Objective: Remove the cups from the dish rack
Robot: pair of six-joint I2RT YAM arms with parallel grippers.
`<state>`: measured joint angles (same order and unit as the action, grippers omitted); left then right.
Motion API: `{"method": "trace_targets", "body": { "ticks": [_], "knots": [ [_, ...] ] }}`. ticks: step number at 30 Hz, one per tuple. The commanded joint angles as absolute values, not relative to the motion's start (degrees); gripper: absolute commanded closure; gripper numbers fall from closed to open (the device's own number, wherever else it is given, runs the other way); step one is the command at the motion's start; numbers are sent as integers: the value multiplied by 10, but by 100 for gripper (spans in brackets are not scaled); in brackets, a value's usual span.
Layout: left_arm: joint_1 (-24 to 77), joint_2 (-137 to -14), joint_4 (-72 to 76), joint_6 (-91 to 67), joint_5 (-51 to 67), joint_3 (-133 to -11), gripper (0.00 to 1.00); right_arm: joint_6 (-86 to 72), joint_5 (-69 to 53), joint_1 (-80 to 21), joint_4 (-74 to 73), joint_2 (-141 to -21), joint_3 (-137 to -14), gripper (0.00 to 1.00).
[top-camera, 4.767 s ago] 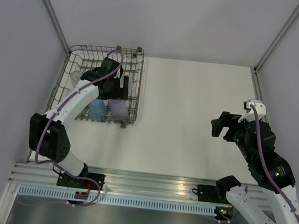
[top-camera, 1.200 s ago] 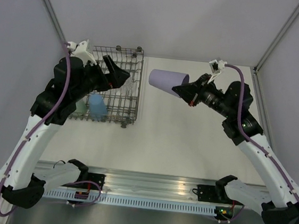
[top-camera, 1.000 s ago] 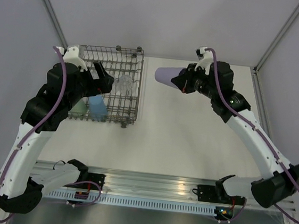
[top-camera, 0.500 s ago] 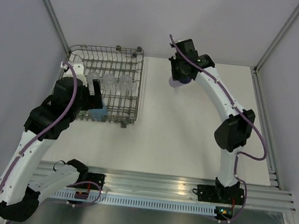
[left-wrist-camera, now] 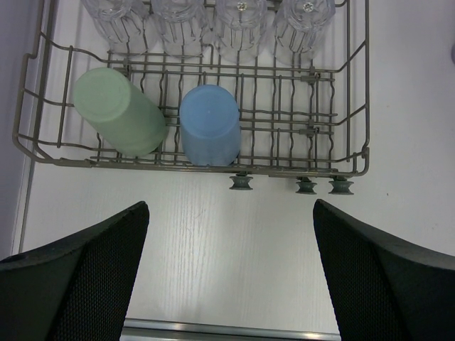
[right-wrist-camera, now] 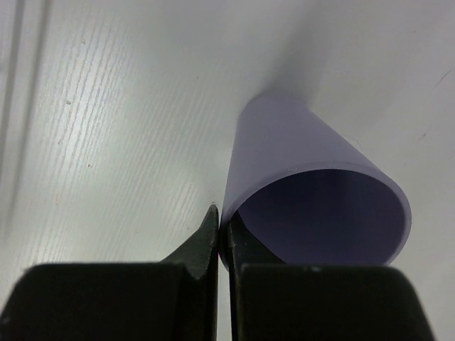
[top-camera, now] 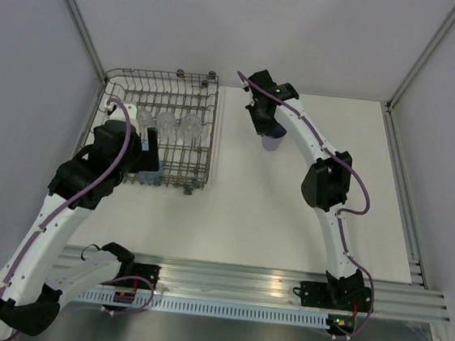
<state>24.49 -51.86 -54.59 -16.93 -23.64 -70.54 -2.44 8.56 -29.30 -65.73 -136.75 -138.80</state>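
The dish rack (left-wrist-camera: 366,106) is a grey wire basket at the table's far left (top-camera: 211,136). In its near row a green cup (left-wrist-camera: 117,110) and a blue cup (left-wrist-camera: 209,125) lie bottom up. Several clear cups (left-wrist-camera: 242,21) stand along its far row (top-camera: 178,125). My left gripper (left-wrist-camera: 231,277) hangs open above the bare table just in front of the rack, holding nothing. My right gripper (right-wrist-camera: 222,227) is shut on the rim of the lilac cup (right-wrist-camera: 298,163), one finger inside and one outside. That cup (top-camera: 272,143) hangs mouth up, just right of the rack.
White table (top-camera: 288,217) stretches right of the rack to a metal rail (top-camera: 404,189). Grey walls close in the back and sides. An aluminium rail (top-camera: 232,281) carrying the arm bases runs along the near edge. The rack's feet (left-wrist-camera: 306,186) rest on the table.
My right arm has swung the lilac cup from lying sideways in the air to mouth up and brought it lower near the rack. My left arm has pulled back to the rack's near side, still open.
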Motion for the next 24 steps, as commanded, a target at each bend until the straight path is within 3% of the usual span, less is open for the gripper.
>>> {"method": "trace_targets", "body": {
  "ticks": [1,8,21,23,24],
  "knots": [
    [244,-514,-541,-145,-231,-698,0,-6,98,-296,-683,-1374,-1423,100],
    [244,-521,-540,-145,-226,-698,0,-5,96,-295,-678,-1382,-1424,94],
    [244,-530,-539,-149,-230,-696,0,-5,103,-293,-647,-1340,-1430,59],
    [244,-534,-538,-156,-236,-694,0,-7,102,-293,-639,-1310,-1426,41],
    [244,-538,-537,-157,-236,-693,0,-9,106,-293,-634,-1297,-1421,13]
  ]
}}
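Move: The right hand is low over the table with its closed fingers still on the left rim of the purple cup, whose middle lies about 3 cm right, 1 cm ahead and some 5 cm below. The nearest clear glass is roughly 19 cm left and level fore-and-aft; the blue cup is about 29 cm left and 12 cm back, both about 5 cm lower. From the left hand the purple cup lies some 24 cm ahead, 33 cm right and 21 cm below. The right fingers end their pinch on the purple cup's left rim, spreading from shut to about three-quarters open, one outside the wall and the other over the mouth. The hand stays practically in place as they part, slowly at first and then quickly, and only at the end eases up by about half a centimetre. ##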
